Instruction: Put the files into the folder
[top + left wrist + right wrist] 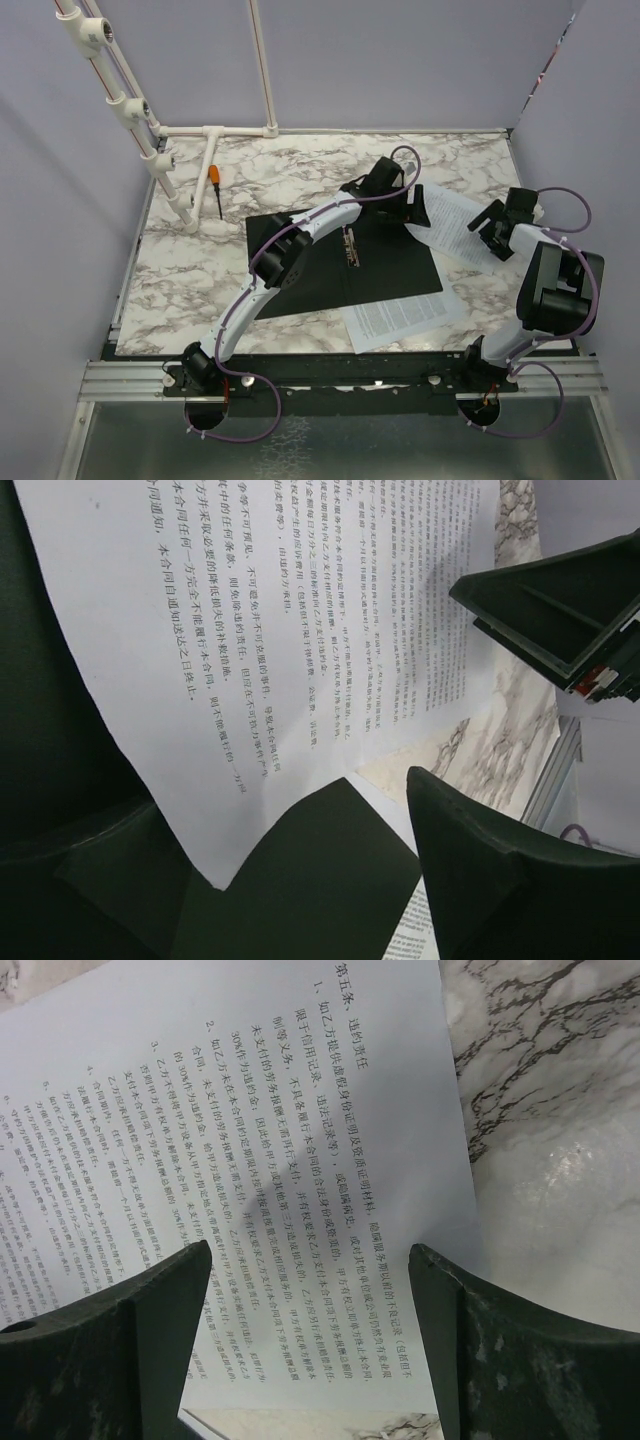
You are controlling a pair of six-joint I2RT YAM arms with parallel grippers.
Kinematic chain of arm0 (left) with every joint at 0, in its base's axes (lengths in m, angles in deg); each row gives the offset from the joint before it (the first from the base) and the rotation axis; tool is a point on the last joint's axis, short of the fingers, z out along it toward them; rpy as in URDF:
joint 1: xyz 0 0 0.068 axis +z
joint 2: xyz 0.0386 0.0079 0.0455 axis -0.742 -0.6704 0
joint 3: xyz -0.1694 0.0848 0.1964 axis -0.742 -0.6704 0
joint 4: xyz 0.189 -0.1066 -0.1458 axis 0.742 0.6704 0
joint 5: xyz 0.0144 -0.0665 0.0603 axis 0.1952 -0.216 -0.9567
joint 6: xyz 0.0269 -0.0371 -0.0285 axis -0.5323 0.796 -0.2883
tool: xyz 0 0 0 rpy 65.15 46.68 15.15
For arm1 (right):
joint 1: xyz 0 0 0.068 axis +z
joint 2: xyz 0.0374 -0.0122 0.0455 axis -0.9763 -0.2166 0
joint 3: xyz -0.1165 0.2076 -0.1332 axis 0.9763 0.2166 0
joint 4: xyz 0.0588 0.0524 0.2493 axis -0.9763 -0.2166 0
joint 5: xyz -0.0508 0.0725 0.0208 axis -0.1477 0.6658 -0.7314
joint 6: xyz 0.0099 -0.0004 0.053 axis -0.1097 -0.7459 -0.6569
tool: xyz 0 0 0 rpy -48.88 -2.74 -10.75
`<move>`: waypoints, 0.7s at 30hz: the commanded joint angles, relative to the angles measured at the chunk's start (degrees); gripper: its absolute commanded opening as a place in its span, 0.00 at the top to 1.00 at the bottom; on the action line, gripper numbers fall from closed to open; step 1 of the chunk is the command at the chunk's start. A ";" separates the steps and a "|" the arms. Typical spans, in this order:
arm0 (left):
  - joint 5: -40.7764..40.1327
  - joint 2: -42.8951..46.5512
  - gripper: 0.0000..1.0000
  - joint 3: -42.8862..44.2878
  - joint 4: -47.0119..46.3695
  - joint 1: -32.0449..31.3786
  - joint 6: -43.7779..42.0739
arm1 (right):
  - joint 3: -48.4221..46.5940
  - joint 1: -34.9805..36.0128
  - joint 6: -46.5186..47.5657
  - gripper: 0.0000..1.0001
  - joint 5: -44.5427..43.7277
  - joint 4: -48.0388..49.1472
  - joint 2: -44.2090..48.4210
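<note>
The folder (350, 262) lies open, black inside up, in the middle of the marble table. One printed sheet (455, 222) rests to its right, its corner (250, 630) overlapping the folder's black corner (320, 880). A second sheet (400, 318) pokes out from under the folder's near edge. My left gripper (415, 207) (265, 815) hovers open over that overlap, with nothing pinched. My right gripper (495, 226) (310, 1250) stands open over the right sheet's (280, 1110) outer end, one finger over its text. It also shows in the left wrist view as the right gripper (560, 610).
An orange-handled screwdriver (214, 182) lies at the back left beside a white pipe frame (205, 135). Lavender-grey walls close in the table on three sides. The marble top (560, 1140) shows just beyond the sheet's right edge.
</note>
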 commanded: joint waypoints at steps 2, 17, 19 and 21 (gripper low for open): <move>0.94 -1.81 0.27 -3.47 5.38 -0.48 0.24 | 1.70 1.08 -0.53 0.16 2.61 -1.25 -2.03; 0.97 -1.99 1.00 -3.22 4.20 -0.48 1.66 | 2.39 1.07 -0.53 0.16 1.65 -2.09 0.90; 0.86 -1.87 1.00 -3.07 4.12 -0.38 1.82 | 2.26 1.12 -0.79 0.16 1.61 -2.43 1.46; 0.63 -1.50 1.00 -3.04 3.80 -0.43 2.07 | 1.93 1.09 -1.18 0.16 1.78 -2.98 2.11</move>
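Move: The near left corner of the upper file, lapping over the folder's right edge, lies about 2 cm back, 2 cm left and 3 cm below the open left fingers; that file's middle is some 13 cm to their right. From the left hand, the open folder's middle is roughly 20 cm left and 10 cm back, with its white clip 18 cm left and 5 cm back. The same corner is about 22 cm left of the right hand, level fore-and-aft and 1 cm below. The upper file's left edge, close to its near corner, gets pinched between the left fingertips: the left hand sinks about 2.5 cm, easing back 1.5 cm and slightly left, tipping down a little as its wide-open fingers shut fully. The right hand, fingers still spread, keeps resting on the file's right part and slides barely 1 cm left. ##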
